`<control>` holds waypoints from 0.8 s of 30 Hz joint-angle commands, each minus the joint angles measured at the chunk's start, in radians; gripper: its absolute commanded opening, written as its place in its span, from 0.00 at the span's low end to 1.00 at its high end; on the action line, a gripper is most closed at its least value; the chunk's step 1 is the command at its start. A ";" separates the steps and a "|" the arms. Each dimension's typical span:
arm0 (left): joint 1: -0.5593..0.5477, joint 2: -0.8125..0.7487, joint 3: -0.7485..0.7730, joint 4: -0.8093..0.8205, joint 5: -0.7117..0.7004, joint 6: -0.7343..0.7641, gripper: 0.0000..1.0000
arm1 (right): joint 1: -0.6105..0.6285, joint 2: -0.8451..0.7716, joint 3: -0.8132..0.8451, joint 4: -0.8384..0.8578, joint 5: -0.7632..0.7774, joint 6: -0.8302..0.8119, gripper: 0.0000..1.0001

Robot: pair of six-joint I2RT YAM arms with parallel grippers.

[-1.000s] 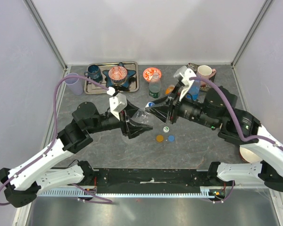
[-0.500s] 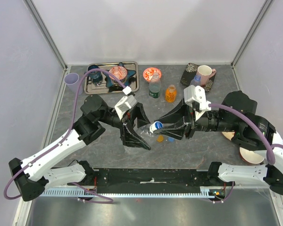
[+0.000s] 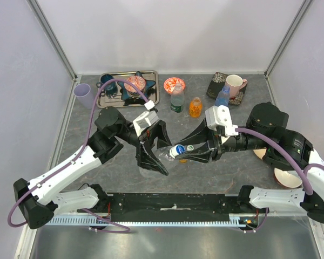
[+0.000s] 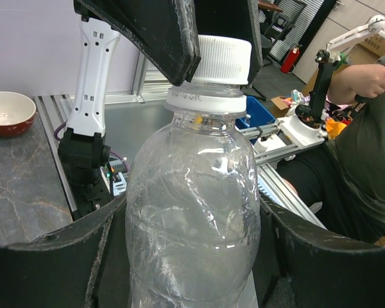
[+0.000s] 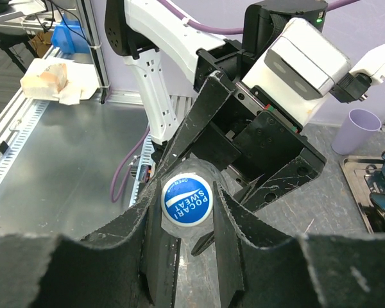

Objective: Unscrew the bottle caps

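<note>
A clear bottle [image 3: 167, 156] is held off the table between my two arms, near the front middle. My left gripper [image 3: 161, 154] is shut on its body, a finger on each side of the crinkled bottle [image 4: 192, 192]. Its white-and-blue cap [image 5: 187, 200] faces the right wrist camera, and my right gripper [image 3: 182, 151] is shut on that cap. A second clear bottle [image 3: 177, 100], an orange bottle [image 3: 195, 107] and a blue bottle [image 3: 222, 96] stand at the back. A loose orange cap [image 3: 182, 160] lies under the grippers, partly hidden.
A metal tray [image 3: 151, 97] with dishes sits back left beside a lilac cup [image 3: 83, 95]. A red patterned bowl [image 3: 174, 84] and a pink mug [image 3: 235, 83] stand along the back. A white bowl [image 3: 288, 178] lies at the right, under my right arm.
Both arms have carried the clear bottle from mid-table toward the front edge. The right gripper has swung round, still on the white-and-blue cap.
</note>
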 commanded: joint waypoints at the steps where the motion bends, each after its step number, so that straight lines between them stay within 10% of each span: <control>1: 0.051 -0.011 0.010 0.011 -0.093 -0.029 0.42 | 0.022 -0.026 0.015 -0.069 -0.095 0.064 0.13; 6: 0.051 -0.024 0.042 -0.112 -0.168 0.074 0.44 | 0.024 -0.027 0.031 -0.035 0.046 0.129 0.47; 24: 0.051 -0.054 0.047 -0.223 -0.208 0.163 0.44 | 0.025 -0.013 0.084 0.031 0.362 0.206 0.75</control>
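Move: The right fingers are already shut on the white bottle's cap, right at their hand point. From the left hand, which grips the bottle's body, the cap is about 4 cm right, 2 cm ahead and 7 cm up. Roughly 45 cm below the right hand on the table lie the loose orange cap, 12 cm ahead and 2 cm right, and the green-ringed cap, 17 cm ahead and 5 cm right. Right fingers open and release the cap as both hands travel about 3 cm forward, left keeping the bottle. ##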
